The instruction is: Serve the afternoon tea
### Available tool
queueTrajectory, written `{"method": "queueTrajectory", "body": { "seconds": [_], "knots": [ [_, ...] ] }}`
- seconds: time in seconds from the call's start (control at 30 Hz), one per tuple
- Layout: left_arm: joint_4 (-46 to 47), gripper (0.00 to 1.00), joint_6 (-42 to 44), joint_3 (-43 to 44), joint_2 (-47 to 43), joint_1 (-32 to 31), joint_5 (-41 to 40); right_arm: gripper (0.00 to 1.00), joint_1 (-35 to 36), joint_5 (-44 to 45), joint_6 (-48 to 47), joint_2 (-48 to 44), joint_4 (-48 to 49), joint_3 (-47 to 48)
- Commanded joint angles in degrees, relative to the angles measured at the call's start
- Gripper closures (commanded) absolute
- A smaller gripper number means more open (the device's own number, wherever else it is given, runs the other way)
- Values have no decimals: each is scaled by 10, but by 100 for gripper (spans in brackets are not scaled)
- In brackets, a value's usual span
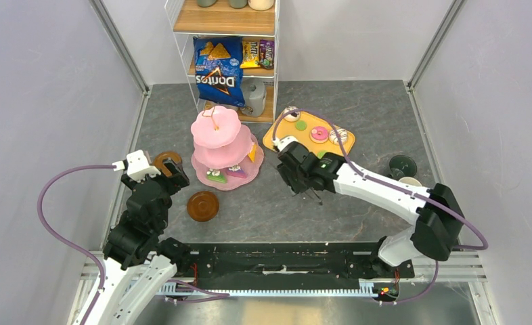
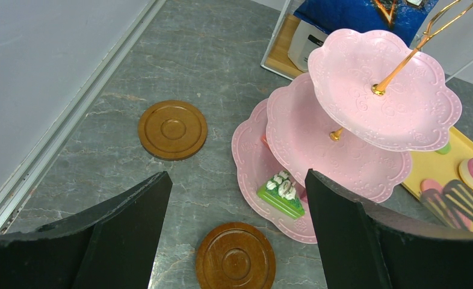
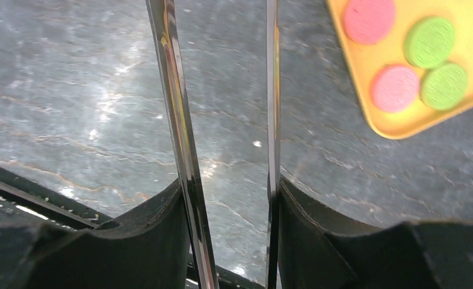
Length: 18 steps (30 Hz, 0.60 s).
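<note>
The pink three-tier stand [image 1: 215, 128] [image 2: 378, 90] is left of the table's middle, with a green cake slice [image 2: 280, 194] and other slices on its bottom tier. Two brown saucers [image 2: 173, 129] [image 2: 235, 256] lie to its left. My left gripper [image 2: 237, 198] [image 1: 172, 177] hangs open by the farther saucer, holding nothing. My right gripper [image 3: 229, 198] [image 1: 297, 179] holds the metal tongs [image 3: 180, 132], one finger against each blade. It hovers over bare table beside the yellow tray [image 3: 396, 123], which holds pink macarons [image 3: 394, 88], green macarons [image 3: 429, 41] and donuts [image 1: 319, 134].
A dark-green mug [image 1: 403, 166] and a pale mug [image 1: 410, 181] stand at the right, by the right arm's elbow. A wire shelf at the back holds a blue Doritos bag [image 1: 217, 71] and other snacks. Grey walls close in both sides.
</note>
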Motion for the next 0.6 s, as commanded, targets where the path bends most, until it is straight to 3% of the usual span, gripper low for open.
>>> {"method": "queueTrajectory", "body": {
  "seconds": [0.0,0.33,0.57],
  "knots": [
    [18,10,-9,-2,2,4,-1,46,-57,24,6,-49,-41,-10],
    [18,10,-11,-2,-1,4,3,44,-236,-20,37,-80,-76,-13],
    [18,10,-12,-2,-6,3,5,44,-365,-103,73,-60,-55,-17]
  ]
}}
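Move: The right hand still holds the tongs, pointing forward and left; the striped donut lies about 17 cm ahead, 15 cm right and 9 cm below. The pink donut is 17 cm ahead and 10 cm right, the white donut 23 cm ahead and 1 cm right, both on that level. The purple cake slice is 5 cm ahead, 16 cm left. From the idle left hand the striped donut lies some 19 cm ahead, 48 cm right and 22 cm down. The right hand swings the tongs about 16 cm right and 6 cm forward towards the striped donut, turning clockwise. ##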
